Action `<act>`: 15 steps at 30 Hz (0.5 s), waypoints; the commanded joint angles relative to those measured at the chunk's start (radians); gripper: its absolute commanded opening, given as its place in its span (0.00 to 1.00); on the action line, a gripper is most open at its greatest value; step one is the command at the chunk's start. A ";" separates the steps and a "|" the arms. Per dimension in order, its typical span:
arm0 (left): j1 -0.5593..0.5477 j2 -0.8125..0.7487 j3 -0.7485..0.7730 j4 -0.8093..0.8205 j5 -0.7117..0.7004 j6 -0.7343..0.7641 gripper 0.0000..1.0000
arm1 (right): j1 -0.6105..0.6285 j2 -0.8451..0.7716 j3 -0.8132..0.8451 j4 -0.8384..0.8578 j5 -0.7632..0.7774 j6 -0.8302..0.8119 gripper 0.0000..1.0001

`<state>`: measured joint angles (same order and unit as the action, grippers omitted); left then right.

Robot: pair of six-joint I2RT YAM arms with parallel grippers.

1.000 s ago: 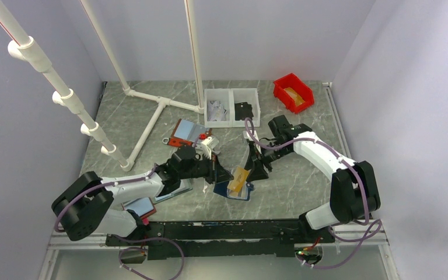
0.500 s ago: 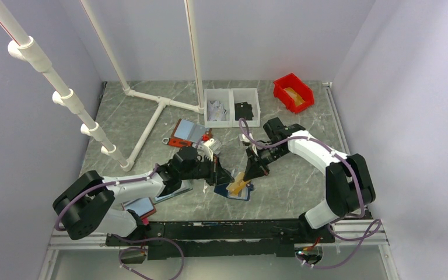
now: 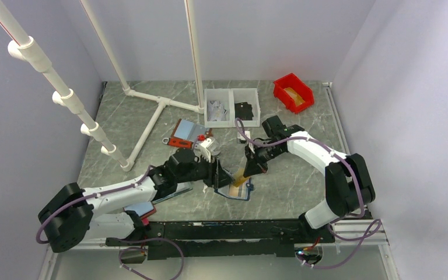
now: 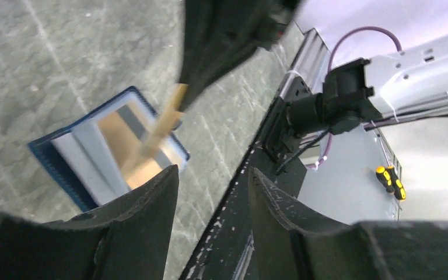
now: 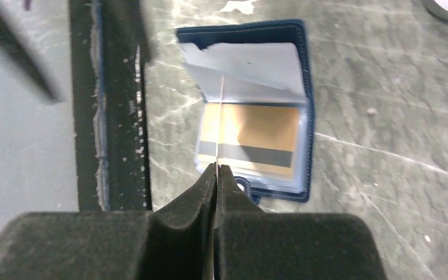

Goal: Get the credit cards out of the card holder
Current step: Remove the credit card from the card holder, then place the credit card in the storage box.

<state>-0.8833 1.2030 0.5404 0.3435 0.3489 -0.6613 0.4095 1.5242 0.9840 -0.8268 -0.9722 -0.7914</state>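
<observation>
The navy card holder (image 3: pixel 237 192) lies open on the table, its light blue pockets up; it also shows in the left wrist view (image 4: pixel 96 153) and the right wrist view (image 5: pixel 303 70). My right gripper (image 3: pixel 249 170) (image 5: pixel 217 167) is shut on a tan card (image 3: pixel 240 177) (image 4: pixel 160 128), held tilted over the holder with its low end at the pockets. A tan face with a dark stripe (image 5: pixel 251 137) shows in one pocket. My left gripper (image 3: pixel 220 175) (image 4: pixel 213 172) is open and empty beside the holder's left edge. The black card is hidden.
A red-edged holder (image 3: pixel 188 133) lies behind the left arm. A white two-part bin (image 3: pixel 232 107) and a red bin (image 3: pixel 293 92) stand at the back. A white pipe frame (image 3: pixel 151 119) covers the back left. The black front rail (image 3: pixel 221 228) is close by.
My right gripper has moved left and back with the tan card, which now stands steeper over the holder. The left arm has stretched out, its gripper staying beside the holder.
</observation>
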 commanded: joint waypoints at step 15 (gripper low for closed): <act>-0.162 0.294 0.216 -0.244 -0.314 0.056 0.50 | -0.033 -0.030 -0.038 0.285 0.177 0.272 0.00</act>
<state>-1.0458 1.4509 0.6945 0.1989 0.1783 -0.5915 0.4011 1.5238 0.9367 -0.5636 -0.8082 -0.5251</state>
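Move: The open blue card holder, with a tan card still in it, lies roughly level with the left hand, 4 cm to its right and some 11 cm below. The right hand already pinches a loose credit card, whose middle is about 3 cm to its left, 2 back and 2 below; from that hand the card holder is 3 cm back, 4 left and 8 below. The wrench lies about 15 cm ahead of the left hand and 12 to its left. Left hand, open, dips some 6 cm, rightward, towards the holder; right hand carries its card forward 4 cm. ##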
